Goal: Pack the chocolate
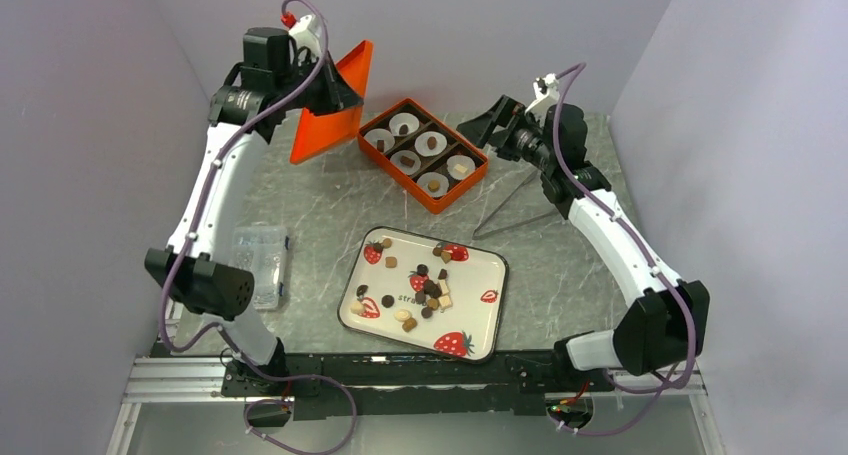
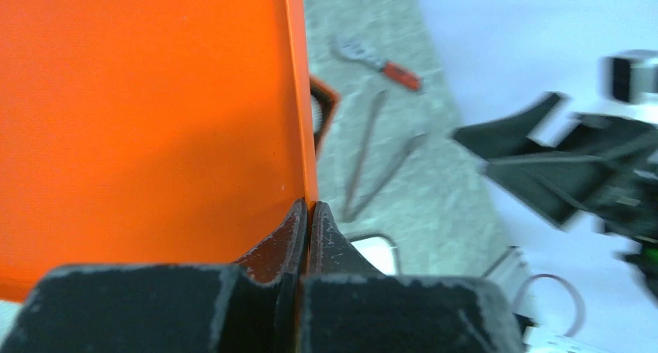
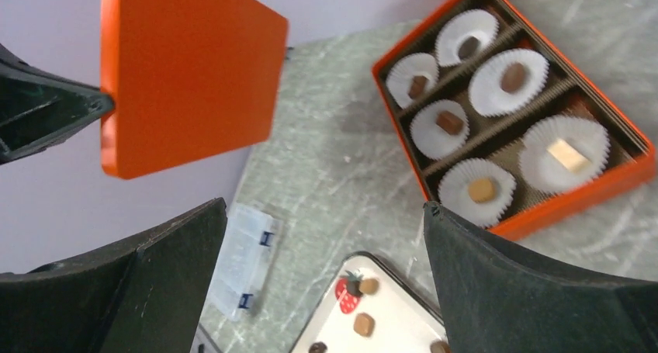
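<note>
Loose chocolate point(image 1: 430, 290) pieces, dark, light brown and cream, lie scattered on a white strawberry-print tray point(image 1: 475, 275). Behind it stands an open orange box point(image 1: 395, 175) with six white paper cups, each holding one chocolate point(image 3: 481, 188). My left gripper point(image 1: 350, 100) is shut on the edge of the orange lid point(image 1: 325, 125) and holds it tilted in the air, left of the box. The left wrist view shows the fingers point(image 2: 309, 209) pinched on the lid point(image 2: 147, 120). My right gripper point(image 3: 324, 205) hangs open and empty above the table, right of the box.
Metal tongs point(image 1: 510, 207) lie on the marble table right of the box. A red-handled tool point(image 2: 380, 62) lies further back. A clear plastic case point(image 1: 260, 265) sits left of the tray, by the left arm. Grey walls close in on both sides.
</note>
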You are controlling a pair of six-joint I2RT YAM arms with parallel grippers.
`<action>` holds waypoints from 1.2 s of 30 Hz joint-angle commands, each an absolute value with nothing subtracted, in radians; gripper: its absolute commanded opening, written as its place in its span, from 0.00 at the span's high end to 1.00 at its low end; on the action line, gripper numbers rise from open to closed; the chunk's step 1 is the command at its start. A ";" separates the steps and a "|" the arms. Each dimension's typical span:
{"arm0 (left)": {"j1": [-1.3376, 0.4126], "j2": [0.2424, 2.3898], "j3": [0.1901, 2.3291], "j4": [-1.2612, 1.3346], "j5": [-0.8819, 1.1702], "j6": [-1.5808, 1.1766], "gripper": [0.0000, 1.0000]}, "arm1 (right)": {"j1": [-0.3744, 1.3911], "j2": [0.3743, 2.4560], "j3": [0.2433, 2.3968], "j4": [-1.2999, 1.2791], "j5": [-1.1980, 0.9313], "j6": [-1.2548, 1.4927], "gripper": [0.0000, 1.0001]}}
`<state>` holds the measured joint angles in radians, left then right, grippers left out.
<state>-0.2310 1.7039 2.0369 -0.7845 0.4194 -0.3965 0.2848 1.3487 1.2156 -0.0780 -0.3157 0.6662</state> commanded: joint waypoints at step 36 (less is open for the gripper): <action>-0.444 1.757 2.231 0.377 0.750 -1.571 1.00 | 0.238 2.114 1.471 1.622 -0.543 1.774 0.00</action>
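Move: The left hand already pinches the edge of the orange lid, whose middle hangs about 7 cm ahead, 6 cm left and 9 cm below. The open chocolate box lies some 15 cm ahead of this hand, 10 cm right and 34 cm down. From the empty, open right hand, the lid's middle is about 10 cm ahead, 24 cm left and 3 cm lower; the box is roughly 18 cm ahead, 9 cm left and 28 cm down. Keeping its pinch on the lid's edge, the left hand hoists it about 25 cm, drawing back and to the right some 12 cm each while rolling about 55 degrees, right side up, and turning clockwise; it slows to a near stop aloft. The right hand, fingers still wide open, reaches about 8 cm forward, a little up and left, towards the lid, rolling some 50 degrees left side up and turning counter-clockwise. ##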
